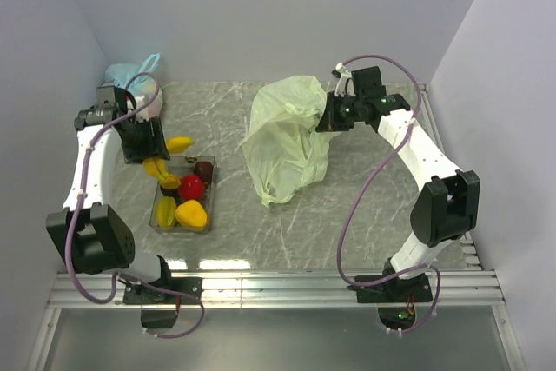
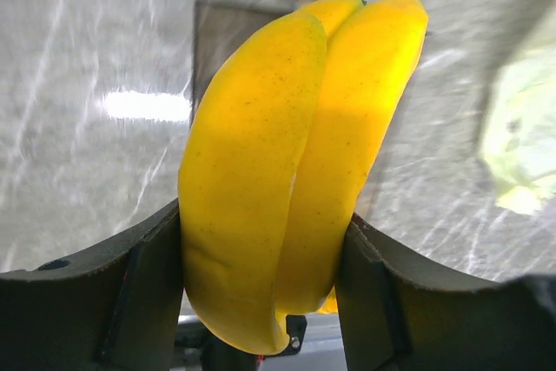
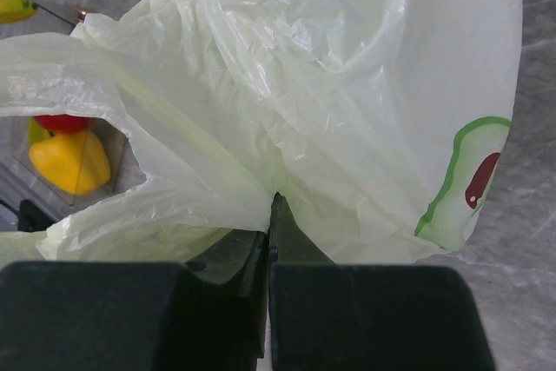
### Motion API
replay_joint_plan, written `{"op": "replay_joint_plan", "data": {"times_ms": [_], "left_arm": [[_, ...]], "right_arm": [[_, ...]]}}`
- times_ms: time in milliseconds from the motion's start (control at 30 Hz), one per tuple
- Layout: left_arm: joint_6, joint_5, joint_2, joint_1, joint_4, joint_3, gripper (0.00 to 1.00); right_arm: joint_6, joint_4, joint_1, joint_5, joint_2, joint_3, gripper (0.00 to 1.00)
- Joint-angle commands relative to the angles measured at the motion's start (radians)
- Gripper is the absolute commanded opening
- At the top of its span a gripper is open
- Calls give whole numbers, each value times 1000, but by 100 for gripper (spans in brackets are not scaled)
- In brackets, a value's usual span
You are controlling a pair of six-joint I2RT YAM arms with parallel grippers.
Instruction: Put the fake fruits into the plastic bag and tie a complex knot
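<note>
My left gripper [image 1: 155, 147] is shut on the yellow banana bunch [image 2: 287, 171], whose tip [image 1: 179, 143] sticks out above the far end of the tray. Both fingers [image 2: 139, 288] press against the bunch's sides. More fake fruits lie in the clear tray [image 1: 208, 202]: a red apple [image 1: 191, 186], a yellow lumpy fruit [image 1: 192, 214] and a dark red-brown piece [image 1: 203, 169]. The pale green plastic bag [image 1: 287, 141] stands crumpled at the table's middle. My right gripper [image 3: 274, 206] is shut on a fold of the plastic bag [image 3: 330, 84] near its top edge.
A light blue knotted bag [image 1: 135, 76] sits at the back left behind the left arm. Grey walls close in the back and both sides. A slatted metal rail [image 1: 278, 284] runs along the near edge.
</note>
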Motion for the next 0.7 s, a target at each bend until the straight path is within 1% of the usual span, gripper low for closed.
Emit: {"op": "replay_joint_plan", "data": {"times_ms": [0, 33, 67, 100, 133, 167, 200, 267, 300, 333, 367, 433, 467, 533, 567, 633, 667], "left_arm": [[70, 110, -96, -16, 12, 113, 3], [70, 118, -105, -32, 23, 130, 3], [108, 121, -110, -55, 32, 145, 3], [127, 135, -109, -106, 32, 185, 2], [128, 135, -107, -130, 32, 205, 2], [131, 173, -95, -173, 28, 225, 1], [131, 198, -90, -184, 26, 265, 1], [137, 238, -75, -253, 20, 296, 3], [140, 241, -69, -314, 17, 310, 3], [151, 246, -61, -344, 15, 329, 2], [153, 233, -50, -396, 18, 333, 2], [154, 224, -38, -437, 49, 327, 2], [153, 212, -18, -479, 63, 325, 2], [151, 166, 17, -523, 102, 336, 2], [151, 161, 63, -554, 112, 348, 1], [121, 117, 115, -577, 138, 392, 0], [105, 108, 175, -583, 139, 411, 0]], "right_arm": [[75, 36, 6, -65, 1, 62, 0], [90, 45, 6, -91, 4, 65, 0], [109, 51, 4, -105, 6, 70, 0], [142, 63, 4, -122, 6, 79, 0], [158, 69, 4, -122, 7, 87, 0], [175, 72, 3, -136, 9, 93, 0], [211, 75, 3, -144, 9, 99, 0], [247, 92, 4, -177, 14, 105, 0], [279, 95, 4, -190, 15, 105, 0], [293, 111, 4, -199, 17, 101, 0], [304, 117, 4, -214, 18, 99, 0], [322, 129, 4, -231, 21, 99, 0], [328, 134, 4, -242, 23, 98, 0], [342, 161, 4, -285, 18, 90, 0], [350, 175, 4, -302, 20, 84, 0], [371, 206, 3, -364, 20, 68, 0], [376, 212, 4, -383, 18, 62, 0]]}}
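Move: The green plastic bag's middle lies about 32 cm to the right of the left hand, 5 cm farther out and a little lower; the bananas are already in that hand. Below it by some 11 cm, the fruit tray's middle is 5 cm right and 9 cm back, with the red fruit 7 cm right and 7 cm back. From the right hand, the bananas are roughly 39 cm left, 8 cm back and 6 cm lower; the bag hangs about 9 cm left, 4 cm back and 10 cm down. The bananas, still pinched in the left hand, climb about 12 cm from above the tray, then swing quickly some 20 cm right to the plastic bag, sinking slightly at the end while the wrist turns clockwise and its fingers tip outward. The closed right hand keeps its pinch on the bag, raising it and bringing it left about 5 cm each, rolling its left side up some 20 degrees. ##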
